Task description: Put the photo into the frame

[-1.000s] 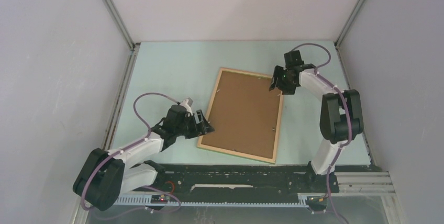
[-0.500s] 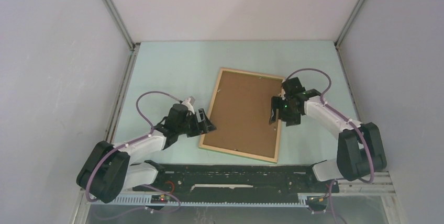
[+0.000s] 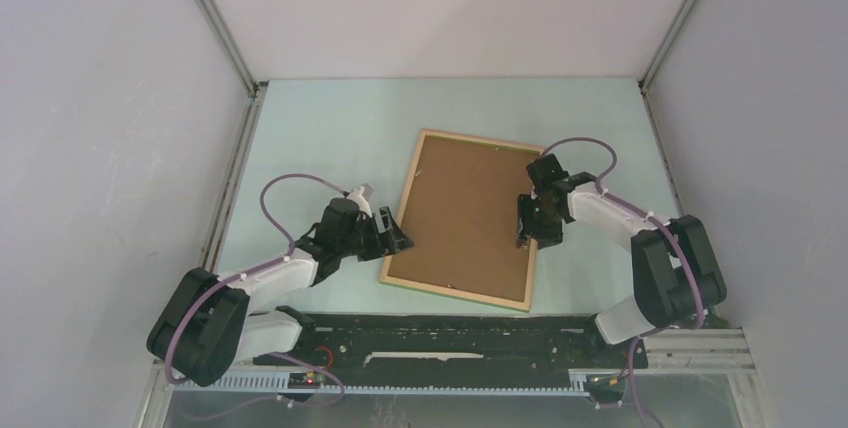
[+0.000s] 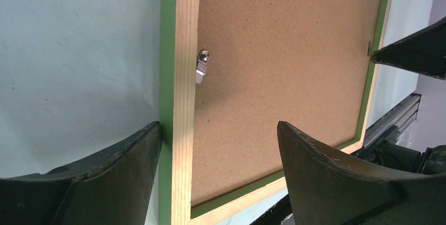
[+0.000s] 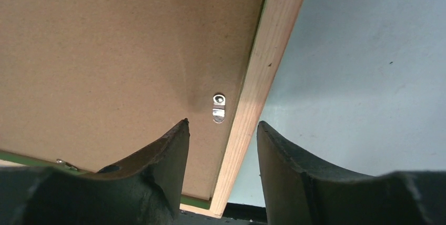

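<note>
The frame [image 3: 455, 294] lies face down in the middle of the table, pale wood rails up, a brown backing board [image 3: 465, 213] filling it. The photo is hidden. My left gripper [image 3: 398, 236] is open, its jaws straddling the frame's left rail [image 4: 185, 78] near the front corner, just below a small metal clip [image 4: 202, 66]. My right gripper [image 3: 524, 228] is open over the right rail [image 5: 268, 62], one finger above the board [image 5: 121, 51] and the other above the table, with a second clip [image 5: 218, 107] just ahead of the fingertips.
The pale green table top [image 3: 330, 128] is closed in by grey walls on three sides. The black mounting rail [image 3: 450, 333] of the arms runs along the near edge, close to the frame's front rail.
My right gripper has come from the frame's far right corner down along the right rail to its lower half. The left gripper has stayed at the left rail.
</note>
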Motion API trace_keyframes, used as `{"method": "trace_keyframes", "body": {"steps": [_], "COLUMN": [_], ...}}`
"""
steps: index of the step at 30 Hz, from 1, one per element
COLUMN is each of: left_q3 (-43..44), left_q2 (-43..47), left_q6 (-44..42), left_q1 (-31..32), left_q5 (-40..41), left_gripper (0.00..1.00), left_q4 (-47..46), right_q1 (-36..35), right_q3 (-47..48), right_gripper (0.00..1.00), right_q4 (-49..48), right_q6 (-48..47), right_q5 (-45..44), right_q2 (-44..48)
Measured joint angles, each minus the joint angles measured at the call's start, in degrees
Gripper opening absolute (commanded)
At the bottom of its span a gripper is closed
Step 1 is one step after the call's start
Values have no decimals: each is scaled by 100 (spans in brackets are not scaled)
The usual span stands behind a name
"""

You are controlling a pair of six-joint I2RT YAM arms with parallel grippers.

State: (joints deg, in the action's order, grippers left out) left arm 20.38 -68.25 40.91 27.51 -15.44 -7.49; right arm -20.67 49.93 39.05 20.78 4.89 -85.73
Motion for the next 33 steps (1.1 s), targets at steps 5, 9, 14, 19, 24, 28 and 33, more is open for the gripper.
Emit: {"method": "trace_keyframes", "body": {"steps": [5,9,14,19,24,28,33], "left_q3": [0,0,0,0,0,0,0], "left_q2": [0,0,0,0,0,0,0], "left_q6": [2,2,2,2,2,0,-2], "left_q1": [0,0,0,0,0,0,0], "left_q5": [0,0,2,2,4,17,28], "left_gripper": [82,82,82,82,82,82,82], "left_q4": [-4,-7,-11,-11,-11,-11,-7], "right_q1": [0,37,63,59,98,103,105], "right_q3": [-2,-2,0,0,9,-7,-116], "right_gripper": [50,42,46,11,0,0,16], "right_q4": [-24,-127,-146,-138,-72,-98,-234], "right_q6": [15,13,17,20,39,13,-42], "right_q5": [-232,-315,-280,-321,-358,-358,-299], "right_q2": [-81,-208,-293,-302,-299,-278,-166]}}
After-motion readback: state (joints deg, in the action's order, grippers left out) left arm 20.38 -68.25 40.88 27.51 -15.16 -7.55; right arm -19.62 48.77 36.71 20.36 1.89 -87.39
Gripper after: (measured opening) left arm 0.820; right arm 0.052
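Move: The metal clip by the frame's right rail is about 1 cm ahead of my right hand, neither left nor right of it, and some 2 cm below. The rail runs about 1 cm to this hand's right, 2 cm down, with the near right corner roughly 12 cm back. The near rail's clip lies 8 cm back and 14 cm left. From my left hand, the right rail's clip is about 24 cm to the right, level with it. I close my right hand's half-open fingers almost fully astride the right rail, after sinking a bit over 1 cm and shifting about 1.5 cm right. The inner fingertip comes against the clip's free end, turning it towards the rail, while the other finger sits on the rail's outer side; both stay there, squeezing. ##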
